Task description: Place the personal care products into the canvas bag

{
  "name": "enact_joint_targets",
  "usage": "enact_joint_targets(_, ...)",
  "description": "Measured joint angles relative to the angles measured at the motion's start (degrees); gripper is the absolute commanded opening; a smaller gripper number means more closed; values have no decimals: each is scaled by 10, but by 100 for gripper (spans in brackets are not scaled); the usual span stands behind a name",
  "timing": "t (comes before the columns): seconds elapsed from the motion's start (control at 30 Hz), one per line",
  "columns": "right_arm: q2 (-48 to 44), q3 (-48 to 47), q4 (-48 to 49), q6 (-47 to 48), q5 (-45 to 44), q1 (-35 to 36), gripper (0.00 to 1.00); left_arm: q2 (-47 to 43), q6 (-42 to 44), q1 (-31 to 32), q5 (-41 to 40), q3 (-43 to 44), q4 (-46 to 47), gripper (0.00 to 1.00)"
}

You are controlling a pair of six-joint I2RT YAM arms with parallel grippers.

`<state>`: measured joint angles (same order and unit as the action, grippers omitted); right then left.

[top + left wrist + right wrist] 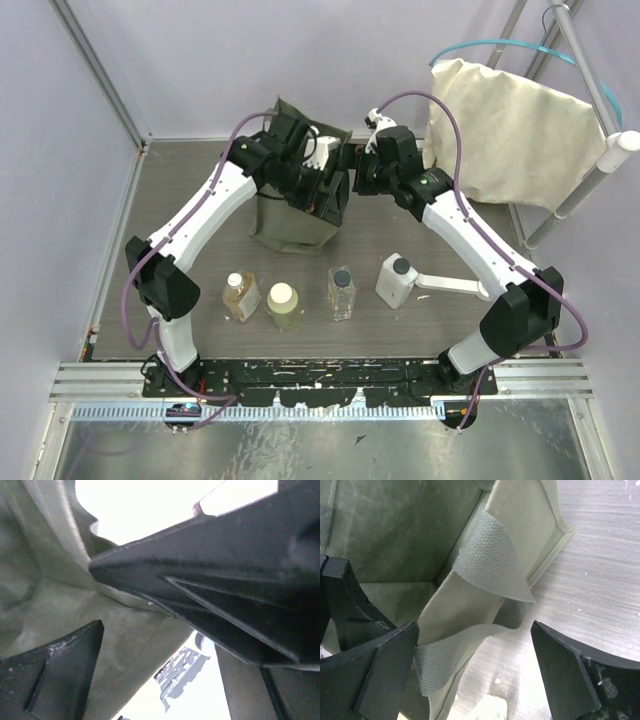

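Observation:
The olive-green canvas bag [290,222] stands upright at the middle back of the table, and both grippers are at its mouth. My left gripper [312,185] is open and reaches down inside the bag, with its fabric [125,645] between the spread fingers. My right gripper [346,178] is open over the bag's right rim, and a strap handle [445,655] lies loose between its fingers [380,670]. Four bottles stand in a row in front of the bag: amber [240,296], yellow-green [284,306], clear [342,293] and white [396,279].
A cream cloth sack [510,135] hangs on a white pole rack [600,165] at the back right. A flat white strip [447,284] lies on the table next to the white bottle. Grey walls close the left and back sides.

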<state>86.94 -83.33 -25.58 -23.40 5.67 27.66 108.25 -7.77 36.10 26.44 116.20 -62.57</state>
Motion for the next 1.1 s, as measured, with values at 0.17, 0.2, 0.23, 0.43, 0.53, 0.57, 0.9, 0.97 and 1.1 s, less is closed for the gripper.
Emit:
enact_joint_targets(0.17, -8, -16, -59, 23, -18, 12, 100, -32, -29, 21, 1, -50, 11, 98)
enact_joint_targets(0.2, -10, -19, -69, 26, -27, 13, 100, -36, -31, 22, 0, -54, 11, 98)
enact_joint_targets(0.23, -12, -23, -76, 30, -37, 13, 100, -39, -32, 23, 0, -54, 10, 98)
enact_joint_targets(0.43, -42, -24, -105, 38, -115, 12, 100, -44, -20, 31, -35, 8, -21, 98)
enact_joint_targets(0.53, -68, -22, -118, 56, -141, 6, 100, -54, -7, 32, -80, 74, -42, 98)
enact_joint_targets(0.57, -75, -23, -125, 63, -147, 4, 100, -59, -3, 31, -95, 95, -46, 98)
enact_joint_targets(0.9, -82, -59, -283, 76, -153, 1, 100, -138, 10, -81, -236, 162, -98, 98)
enact_joint_targets(0.97, -85, -45, -303, 69, -150, 1, 100, -157, 12, -130, -254, 125, -98, 98)
enact_joint_targets(1.1, -103, -4, -329, 64, -150, 1, 100, -182, 27, -164, -275, 37, -70, 98)
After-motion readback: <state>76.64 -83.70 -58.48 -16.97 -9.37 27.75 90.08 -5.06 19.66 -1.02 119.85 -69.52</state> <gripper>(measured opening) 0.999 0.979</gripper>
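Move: The canvas bag's middle lies about 9 cm ahead of the left hand, 6 left and 12 below; from the right hand, about 10 cm left. Some 20 cm down, the amber bottle is 20 cm left and 13 back of the left hand, the green bottle 11 left and 14 back. From the right hand, the white bottle lies 17 cm back and 11 right, the clear bottle 20 back and 1 left. The canvas bag is let go at its near right rim: the left hand, open inside the mouth, draws back some 3 cm more, then lifts out and sweeps left about 20 cm to the bag's left side, fingers swinging from rightward to forward-down. The open right hand retreats right and back towards the white bottle, about 10 cm each way, rising slightly before sinking, and tips its fingers farther down. ##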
